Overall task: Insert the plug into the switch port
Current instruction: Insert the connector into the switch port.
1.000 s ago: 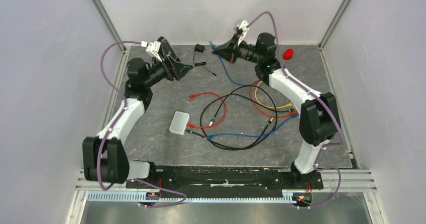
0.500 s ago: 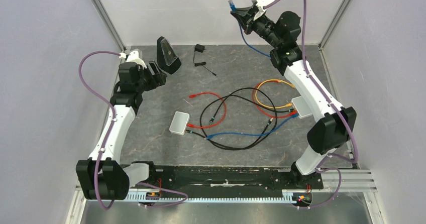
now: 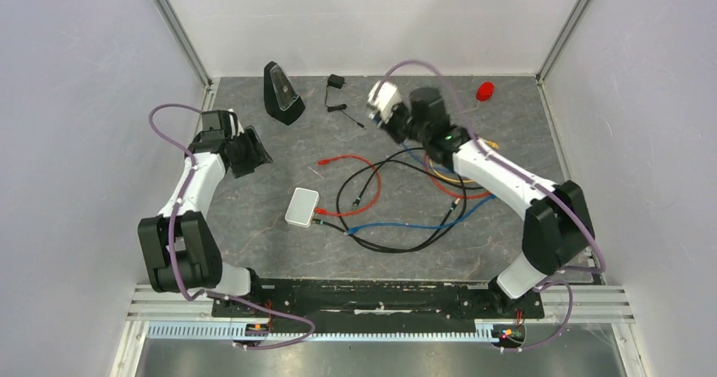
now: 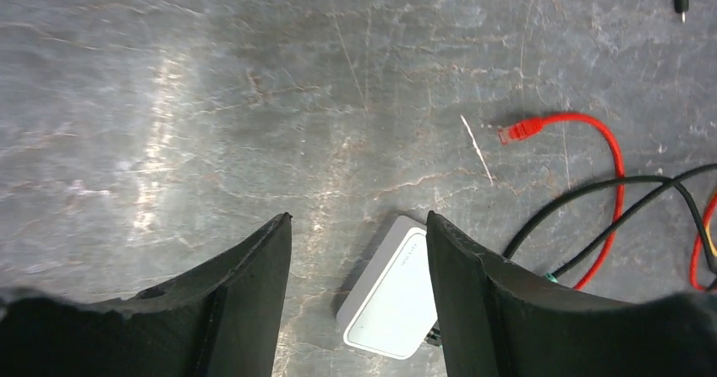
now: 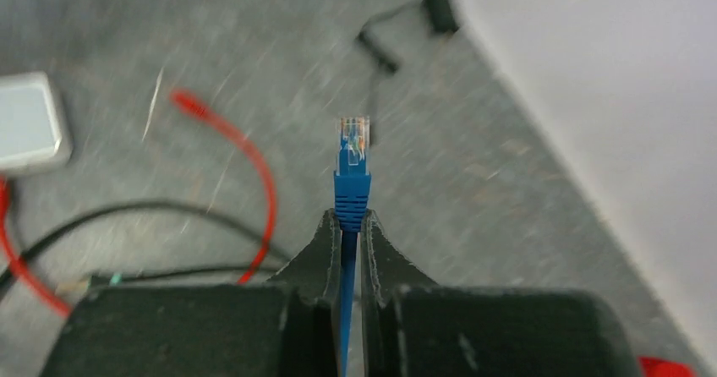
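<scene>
The plug (image 5: 353,161) is a clear-tipped connector on a blue cable, and my right gripper (image 5: 348,216) is shut on its blue boot. That gripper (image 3: 380,117) hangs over the back middle of the table, mostly hidden under its white camera mount. The switch (image 3: 302,207) is a small flat pale box lying left of centre. It also shows at the left edge as the switch (image 5: 30,123). Its port edge is too small to make out. My left gripper (image 4: 358,218) is open and empty, well above the switch (image 4: 393,292). In the top view the left gripper (image 3: 249,153) is at the table's left side.
A black wedge-shaped device (image 3: 281,92) and a small black adapter (image 3: 336,82) stand at the back. Red cable (image 3: 351,159), black, orange and blue cables loop across the middle; two are plugged into the switch's right edge. A red object (image 3: 484,90) lies back right.
My right arm came down a little over the table's back middle, still holding the blue plug. My left arm drew back from the black wedge toward the left.
</scene>
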Robot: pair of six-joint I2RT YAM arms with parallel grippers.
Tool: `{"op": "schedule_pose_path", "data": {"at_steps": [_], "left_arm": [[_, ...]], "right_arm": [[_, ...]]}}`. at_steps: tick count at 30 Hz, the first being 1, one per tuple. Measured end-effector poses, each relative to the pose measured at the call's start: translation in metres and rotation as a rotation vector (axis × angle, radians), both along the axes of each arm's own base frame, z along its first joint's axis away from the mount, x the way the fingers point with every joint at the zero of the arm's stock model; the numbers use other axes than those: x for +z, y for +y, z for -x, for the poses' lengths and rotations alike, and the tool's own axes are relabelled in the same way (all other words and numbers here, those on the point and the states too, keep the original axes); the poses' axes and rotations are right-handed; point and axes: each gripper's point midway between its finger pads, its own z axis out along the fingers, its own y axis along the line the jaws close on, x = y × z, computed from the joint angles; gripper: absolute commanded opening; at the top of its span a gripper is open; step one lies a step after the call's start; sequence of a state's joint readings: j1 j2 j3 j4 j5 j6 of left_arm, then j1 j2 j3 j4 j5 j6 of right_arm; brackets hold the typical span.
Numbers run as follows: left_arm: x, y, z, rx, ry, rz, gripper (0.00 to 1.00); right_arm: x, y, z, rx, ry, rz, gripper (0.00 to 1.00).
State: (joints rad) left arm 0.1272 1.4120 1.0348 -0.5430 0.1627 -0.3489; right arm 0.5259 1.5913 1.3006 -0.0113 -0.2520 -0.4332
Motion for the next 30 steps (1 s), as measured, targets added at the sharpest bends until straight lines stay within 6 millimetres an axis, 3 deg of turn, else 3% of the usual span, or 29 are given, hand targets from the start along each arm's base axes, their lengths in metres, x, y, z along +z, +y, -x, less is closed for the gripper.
{"op": "schedule_pose_path", "data": {"at_steps": [3,5,11,16,22,30], "left_arm": [[-0.014,-0.009,0.004,-0.031,0.055,0.049,0.6],[-0.026,-0.017,0.008,-0.053,0.104,0.089,0.59],[-0.053,-0.031,0.021,-0.105,0.214,0.167,0.55],[-0.066,-0.042,0.027,-0.147,0.268,0.228,0.53],[-0.077,-0.054,0.032,-0.177,0.317,0.305,0.46],[-0.081,-0.063,0.036,-0.199,0.34,0.352,0.43]], "right_arm": [[-0.065,0.023,0.034,0.059,0.103,0.133,0.0],[-0.093,0.044,0.057,0.115,0.14,0.192,0.0],[-0.155,0.097,0.12,0.259,0.195,0.341,0.0],[-0.206,0.113,0.157,0.317,0.245,0.47,0.0],[-0.229,0.121,0.16,0.303,0.262,0.533,0.0],[-0.226,0.134,0.15,0.265,0.255,0.53,0.0]]}}
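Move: The blue plug already in the right fingers is bound for the switch, about 17 cm back, 20 cm left and 24 cm below that hand. The switch's right side holds a red plug some 4 cm right and 1 cm back of the switch's middle; a loose red plug lies 10 cm farther out and 5 cm right of it. From the empty left hand the switch is about 9 cm back, 11 right and 11 below, the loose red plug 1 ahead and 16 right. Swing the right gripper quickly down about 22 cm, back and to the left, tipping its fingers some 30 degrees more steeply down, then creep leftward so the held blue plug faces the switch's port side beside the red plug. Lower the open left gripper about 8 cm, rightward and a little back towards the switch, narrowing it and turning its fingers down and right. ##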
